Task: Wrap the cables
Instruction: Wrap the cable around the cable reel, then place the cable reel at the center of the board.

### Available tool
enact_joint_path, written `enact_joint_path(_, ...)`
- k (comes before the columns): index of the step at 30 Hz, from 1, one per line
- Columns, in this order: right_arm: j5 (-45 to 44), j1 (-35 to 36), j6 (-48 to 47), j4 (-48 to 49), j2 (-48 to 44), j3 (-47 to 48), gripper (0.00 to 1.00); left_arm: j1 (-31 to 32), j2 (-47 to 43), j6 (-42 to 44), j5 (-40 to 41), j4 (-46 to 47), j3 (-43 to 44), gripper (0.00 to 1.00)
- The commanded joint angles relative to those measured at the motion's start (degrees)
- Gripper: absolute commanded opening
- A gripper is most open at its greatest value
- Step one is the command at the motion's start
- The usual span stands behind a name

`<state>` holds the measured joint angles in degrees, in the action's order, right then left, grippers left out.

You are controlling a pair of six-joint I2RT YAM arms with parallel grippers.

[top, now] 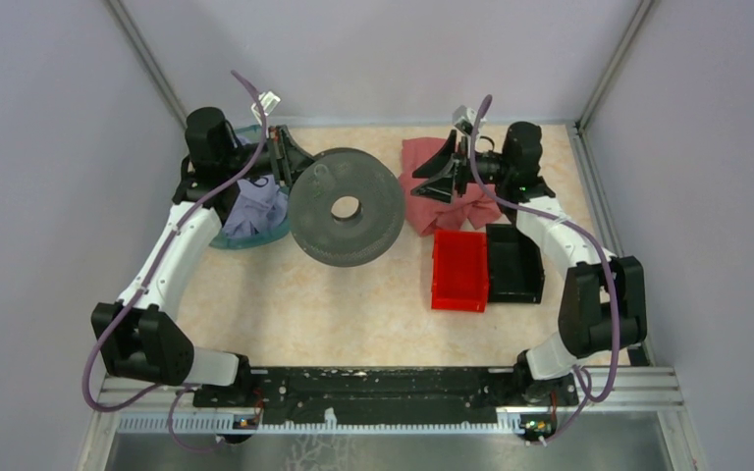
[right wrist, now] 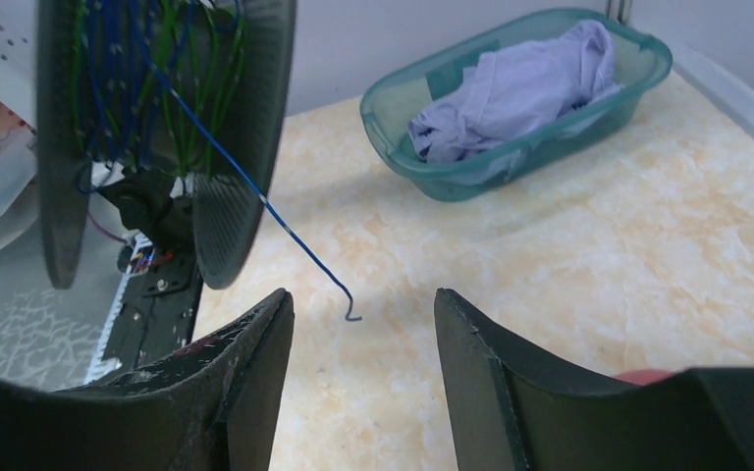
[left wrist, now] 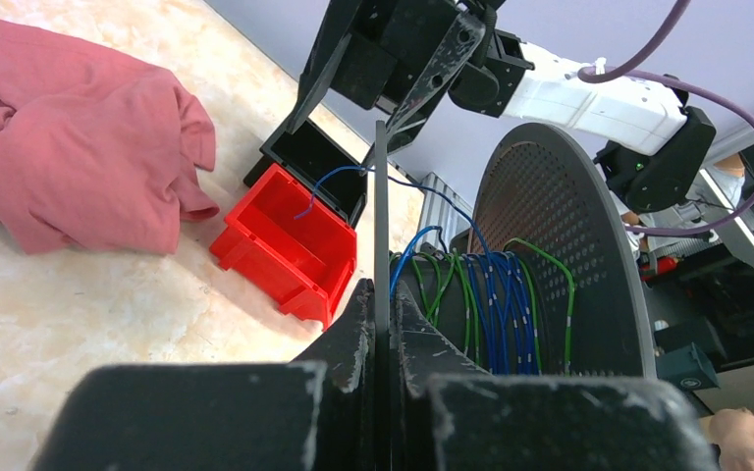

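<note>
A black spool (top: 346,218) is held in the air above mid-table, with blue and green cables (left wrist: 491,294) wound round its core. My left gripper (left wrist: 383,289) is shut on the thin rim of one spool flange (left wrist: 382,196); in the top view it (top: 299,167) is at the spool's far left edge. One blue cable (right wrist: 285,224) trails loose off the spool, and its hooked end (right wrist: 351,316) hangs just above the gap of my right gripper (right wrist: 361,304). That gripper is open and holds nothing; it (top: 432,182) hovers right of the spool.
A red bin (top: 459,270) and a black bin (top: 513,263) sit right of the spool, with a pink cloth (top: 422,167) behind them. A teal basket (top: 245,239) holding a purple cloth (top: 255,211) is at the far left.
</note>
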<state>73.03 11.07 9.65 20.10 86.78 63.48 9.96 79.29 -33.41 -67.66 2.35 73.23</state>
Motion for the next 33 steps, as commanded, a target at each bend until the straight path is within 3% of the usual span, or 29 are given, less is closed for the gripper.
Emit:
enact_joint_path(1,2.42,0.2,9.85,16.33,-0.72,0.39,0.55,0.48,-1.16,-1.38,-2.12,3.45,-0.06,0.0)
enact_joint_path(17,2.75,3.67,3.68,8.7,0.1,2.78,0.44,0.94,-1.5,-1.57,-2.28,3.72,-0.46,0.0)
enact_joint_path(22,2.56,4.38,1.78,5.72,-0.01,3.22,0.32,0.94,-1.67,-1.57,-2.24,3.89,-0.61,0.0)
enact_joint_path(29,1.22,4.32,-0.13,3.1,-1.81,2.68,0.0,0.94,-1.92,-1.44,-1.5,3.88,-0.76,0.0)
enact_joint_path(33,-1.51,4.05,-3.02,-2.49,-4.16,2.5,0.0,0.94,-1.96,-1.28,1.91,3.68,-0.87,0.0)
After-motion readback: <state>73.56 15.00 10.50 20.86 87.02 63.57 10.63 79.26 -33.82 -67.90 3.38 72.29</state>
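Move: The loose end of the blue cable hangs between and just past my open right fingertips, about 2 cm to the left and 2 cm back, at the same height. The reel's middle is some 12 cm left of that hand, 6 cm back and slightly higher. Far below, about 26 cm down, lie the red cloth, 13 cm ahead and 11 cm right, and the red box, 8 cm back and 12 cm right. From my left hand the cable end lies about 13 cm right, level fore and aft, 6 cm lower. I ease my right hand about 2 cm left and almost as far back, towards the reel and the cable end, rising some 2 cm first and then sinking back. As I go, I shut its half-open fingers completely and pinch the blue cable a little short of its tip. My left hand stays in place and keeps its grip on the reel's rim. ##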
